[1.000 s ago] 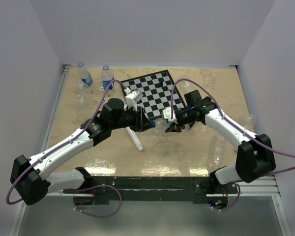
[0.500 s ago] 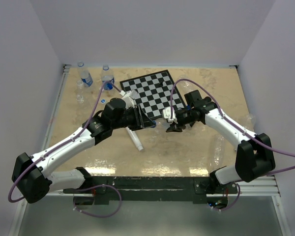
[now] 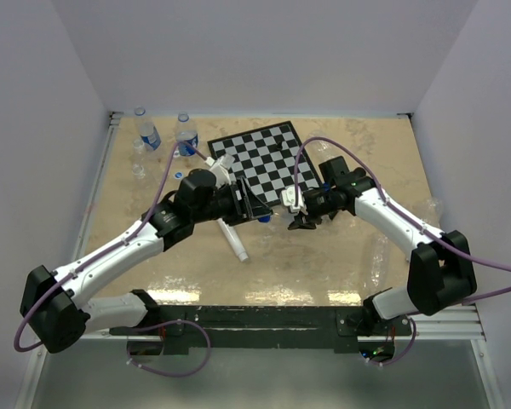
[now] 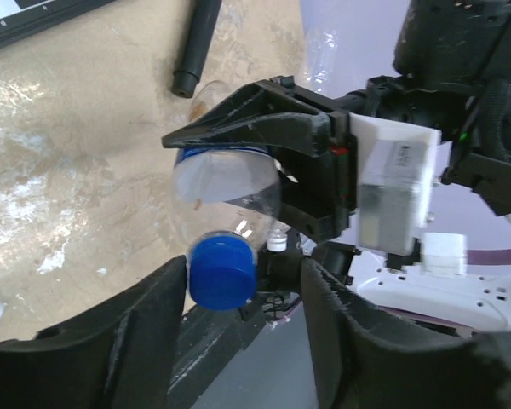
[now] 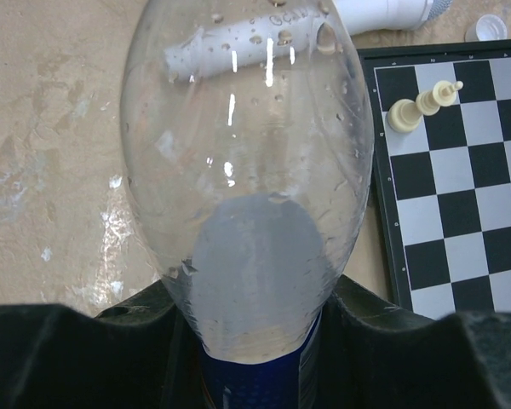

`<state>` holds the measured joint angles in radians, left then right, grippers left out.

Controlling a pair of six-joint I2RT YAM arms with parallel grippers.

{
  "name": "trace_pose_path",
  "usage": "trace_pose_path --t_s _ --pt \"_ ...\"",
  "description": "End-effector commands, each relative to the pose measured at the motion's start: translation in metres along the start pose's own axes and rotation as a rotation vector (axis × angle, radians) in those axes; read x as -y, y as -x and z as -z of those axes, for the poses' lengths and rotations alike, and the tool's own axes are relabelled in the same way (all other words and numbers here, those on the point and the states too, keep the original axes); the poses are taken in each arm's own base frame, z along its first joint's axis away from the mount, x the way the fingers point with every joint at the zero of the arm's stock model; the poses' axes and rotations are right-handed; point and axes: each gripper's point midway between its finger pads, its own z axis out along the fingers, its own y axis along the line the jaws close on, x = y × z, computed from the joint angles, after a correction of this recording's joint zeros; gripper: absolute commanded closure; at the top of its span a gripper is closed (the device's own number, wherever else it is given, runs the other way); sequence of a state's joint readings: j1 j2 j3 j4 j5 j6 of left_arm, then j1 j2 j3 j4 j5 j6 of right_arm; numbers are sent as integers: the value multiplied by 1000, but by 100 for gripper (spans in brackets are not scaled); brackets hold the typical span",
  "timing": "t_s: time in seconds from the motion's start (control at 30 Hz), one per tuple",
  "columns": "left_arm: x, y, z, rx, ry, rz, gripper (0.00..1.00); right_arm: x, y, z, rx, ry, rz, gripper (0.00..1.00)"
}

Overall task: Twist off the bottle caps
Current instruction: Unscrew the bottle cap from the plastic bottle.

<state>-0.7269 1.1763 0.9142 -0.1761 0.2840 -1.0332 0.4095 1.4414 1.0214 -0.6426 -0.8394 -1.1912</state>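
Observation:
A small clear bottle (image 5: 247,153) with a blue label lies level above the table, with my right gripper (image 5: 257,298) shut on its body. The blue bottle cap (image 4: 222,271) sits on its neck, pointing toward my left gripper (image 4: 245,285). That gripper is open around the cap: one finger (image 4: 157,298) touches it and the other stands apart. In the top view the two grippers meet just in front of the chessboard (image 3: 268,162), left (image 3: 260,213) and right (image 3: 295,220). Two more bottles (image 3: 149,132) (image 3: 186,135) stand at the back left.
A white microphone (image 3: 235,242) lies on the table below the left gripper, and a black one (image 4: 196,47) lies farther off. A pale chess piece (image 5: 422,102) stands on the board. A small loose blue cap (image 3: 178,175) rests near the back-left bottles.
My left wrist turned while shut on the cap, then its jaws opened off the cap. The right gripper kept its hold on the bottle and barely moved.

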Motion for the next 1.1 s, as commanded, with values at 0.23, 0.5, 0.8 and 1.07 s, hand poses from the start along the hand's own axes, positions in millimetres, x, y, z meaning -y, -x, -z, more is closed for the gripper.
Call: trace_pose_path --t_s 0.23,0.5,0.8,1.07 --pt "35 17 45 95 -122 -250 18 0 -4 1 -28 7 -3 96" --pt "34 16 73 188 -234 -1001 10 0 -2 2 -24 11 1 96" --pt "13 2 47 145 -334 -1451 13 -3 0 0 -9 26 6 96" --pt "8 -4 17 121 -409 -1505 16 -5 1 0 -3 36 7 95"
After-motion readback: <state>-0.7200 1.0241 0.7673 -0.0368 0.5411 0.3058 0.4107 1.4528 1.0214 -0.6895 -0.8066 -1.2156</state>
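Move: The blue cap, on the bottle held by the right hand, sits right at the left fingertips, about 1 cm to the right of the left hand point and 1 cm below. From the left hand, the chessboard's middle is some 13 cm ahead and 2 cm right, the white tube's about 5 cm back and 9 cm left, both roughly 20 cm down. From the right hand, the cap is about 8 cm left, level front to back, and some 7 cm up. Up, left and somewhat back, the left hand backs off about 8 cm from the cap it has just let go, fingers spreading wide, then swings down, a little right and forward, to stop just short of the cap. Meanwhile its wrist rolls some 80 degrees, clockwise looking along the fingers. The right hand keeps its grip on the bottle, sinking about 1 cm. ##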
